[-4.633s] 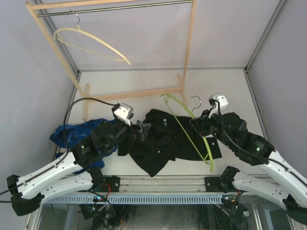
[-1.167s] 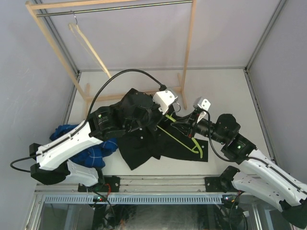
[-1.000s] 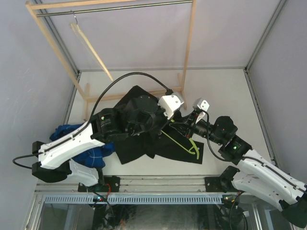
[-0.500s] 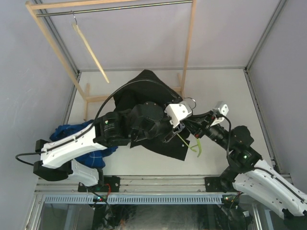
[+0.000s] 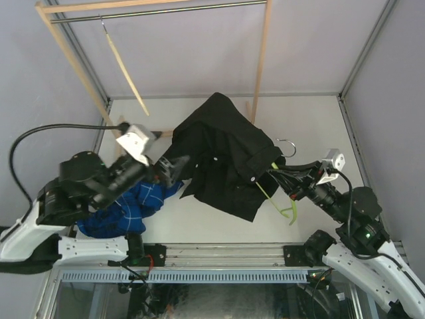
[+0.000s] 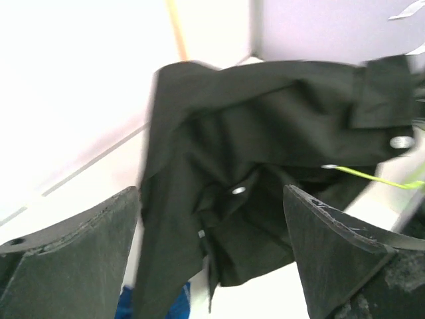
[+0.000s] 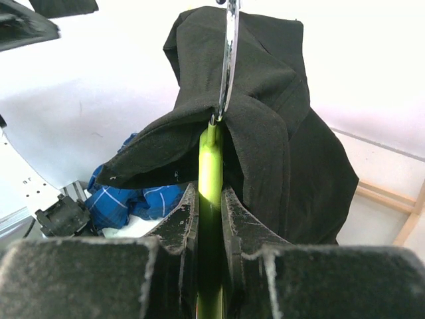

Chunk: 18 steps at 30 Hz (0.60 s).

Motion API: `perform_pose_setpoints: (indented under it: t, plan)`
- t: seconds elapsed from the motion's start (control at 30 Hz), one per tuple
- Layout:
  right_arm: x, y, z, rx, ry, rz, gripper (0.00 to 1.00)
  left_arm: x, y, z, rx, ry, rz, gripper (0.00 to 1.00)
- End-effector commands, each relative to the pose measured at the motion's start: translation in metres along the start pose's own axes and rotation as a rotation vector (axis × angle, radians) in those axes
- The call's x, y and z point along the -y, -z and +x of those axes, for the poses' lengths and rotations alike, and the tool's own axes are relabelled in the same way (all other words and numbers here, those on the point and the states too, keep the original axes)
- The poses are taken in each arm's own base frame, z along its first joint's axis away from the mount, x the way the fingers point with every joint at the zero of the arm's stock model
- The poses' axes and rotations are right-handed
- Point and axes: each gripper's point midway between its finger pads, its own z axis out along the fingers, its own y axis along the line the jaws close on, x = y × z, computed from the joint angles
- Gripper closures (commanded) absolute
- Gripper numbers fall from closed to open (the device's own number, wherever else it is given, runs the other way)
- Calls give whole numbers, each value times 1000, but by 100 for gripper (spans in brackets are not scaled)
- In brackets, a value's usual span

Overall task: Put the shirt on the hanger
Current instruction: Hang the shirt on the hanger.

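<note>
The black shirt [image 5: 219, 156] hangs draped over the lime-green hanger [image 5: 267, 193], lifted above the table. The hanger's silver hook [image 5: 287, 142] pokes out at the shirt's right. My right gripper [image 5: 282, 179] is shut on the hanger. In the right wrist view the green bar [image 7: 210, 193] is pinched between the fingers, with the hook [image 7: 229, 60] and shirt [image 7: 272, 133] beyond. My left gripper [image 5: 174, 171] is open, just left of the shirt and apart from it. In the left wrist view the shirt [image 6: 265, 146] hangs ahead of the wide-spread fingers [image 6: 73, 252], and a green sliver of the hanger [image 6: 372, 176] shows.
A blue plaid shirt [image 5: 133, 206] lies crumpled at the near left under my left arm. A wooden clothes rack [image 5: 260, 66] stands at the back, with a cream hanger [image 5: 125, 66] on its rail [image 5: 166, 11].
My left gripper has opened, let go of the black shirt and drawn back left. The right arm has raised the hanger with the shirt on it and shifted right.
</note>
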Motion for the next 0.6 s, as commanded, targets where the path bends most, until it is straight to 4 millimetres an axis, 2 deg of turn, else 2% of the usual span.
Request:
perform_pose_setpoints:
  t: [0.0,0.17,0.33,0.47,0.57]
  plan:
    - [-7,16,-58,140,18,22,100,-37,-3,32,-13,71,-187,8]
    - [-13,20,-67,90,-2,20,100,-53,-11,80,-67,116,-274,5]
    - [-22,22,-76,87,-30,-11,100,-39,-33,108,-94,143,-220,4]
    - [-27,25,-80,81,-42,-24,100,-46,-51,141,-162,112,-300,4]
    - [-29,28,-84,82,-43,-26,100,-47,-62,161,-198,122,-314,11]
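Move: Ahead of and below the open left hand, the shirt's loose left fold is some 11 cm forward, 3 cm to the right and 17 cm down. The bunched blue shirt lies about 20 cm to that hand's left, level with it and some 40 cm below. From the right hand, which grips the green hanger, the fold is about 19 cm left, 8 cm ahead and 8 cm lower; the hanger's hook stands 6 cm ahead and 3 cm right of the right hand. Swinging about 4 cm left and slightly forward at first, the left hand then sinks some 15 cm while reaching about 7 cm forward overall, easing back right towards the shirt's loose fold, fingers staying wide open and turning roughly 15 degrees counter-clockwise. The right hand keeps its pinch on the green hanger and eases it up, back and to the right by a few centimetres. ##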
